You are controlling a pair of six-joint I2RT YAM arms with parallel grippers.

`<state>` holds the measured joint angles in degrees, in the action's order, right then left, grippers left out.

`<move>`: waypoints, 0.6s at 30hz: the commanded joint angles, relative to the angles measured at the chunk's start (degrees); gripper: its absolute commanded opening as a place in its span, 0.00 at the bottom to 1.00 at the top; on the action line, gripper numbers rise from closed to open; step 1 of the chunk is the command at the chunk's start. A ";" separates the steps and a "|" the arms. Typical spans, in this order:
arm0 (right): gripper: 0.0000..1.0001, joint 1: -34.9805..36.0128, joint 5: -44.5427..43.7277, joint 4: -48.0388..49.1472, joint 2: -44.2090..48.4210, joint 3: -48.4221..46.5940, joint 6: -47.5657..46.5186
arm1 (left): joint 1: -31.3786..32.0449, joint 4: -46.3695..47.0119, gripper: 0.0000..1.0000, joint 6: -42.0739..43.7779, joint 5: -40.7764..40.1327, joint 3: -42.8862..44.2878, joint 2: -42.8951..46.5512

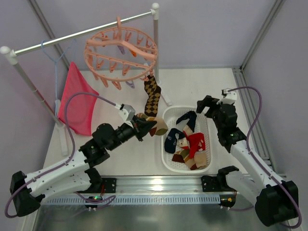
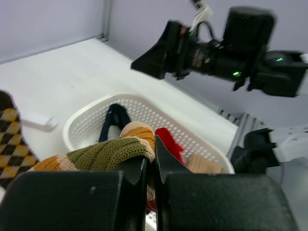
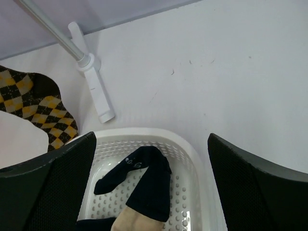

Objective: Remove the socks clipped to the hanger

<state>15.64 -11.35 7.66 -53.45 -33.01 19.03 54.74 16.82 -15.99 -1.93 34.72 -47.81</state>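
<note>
The salmon-pink ring hanger [image 1: 120,50] hangs from the rack rail, with a brown-tan diamond sock [image 1: 153,96] dangling from a peg at its near right edge. My left gripper [image 1: 146,127] is shut on a striped sock [image 1: 159,126] just left of the white basket [image 1: 179,108]. In the left wrist view the striped sock [image 2: 110,151] is pinched between the closed jaws [image 2: 153,161]. My right gripper [image 1: 204,107] hovers open over the basket's far end, holding nothing. Below its fingers [image 3: 151,142] lies a navy sock [image 3: 144,183].
The basket holds several socks, among them a red one [image 1: 195,142]. A large pink-red cloth [image 1: 77,103] hangs on a thin blue wire hanger [image 1: 53,55] at the left of the rail [image 1: 82,32]. The rack's white foot [image 3: 94,82] lies on the table beside the basket.
</note>
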 commanded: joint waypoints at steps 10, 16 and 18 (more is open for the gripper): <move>0.97 -5.53 6.70 2.63 6.25 10.69 6.46 | 5.98 2.87 0.00 -7.40 10.55 6.32 -4.65; 0.97 -5.79 4.33 -0.45 9.06 12.19 5.67 | 12.49 3.39 0.01 -5.02 8.53 7.91 -11.42; 0.97 -5.88 3.97 -1.42 10.38 12.18 5.50 | 13.20 5.05 0.00 -5.37 8.96 7.99 -14.13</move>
<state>10.15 -6.09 6.94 -45.28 -20.86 24.36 66.85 18.81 -22.17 7.11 40.40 -59.90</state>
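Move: The left hand, already gripping the striped sock, has the basket's middle about 15 cm to its right, 3 cm ahead and 25 cm below. From this hand the red sock in the basket lies 19 cm right, level ahead and 26 cm below; the hanging checkered sock is 17 cm ahead and 2 cm left, 8 cm lower. From the right hand the basket is 12 cm back, 9 cm left and 16 cm below. Left hand swings the striped sock some 11 cm back-right over the basket, rising, then dipping; right hand sinks. ##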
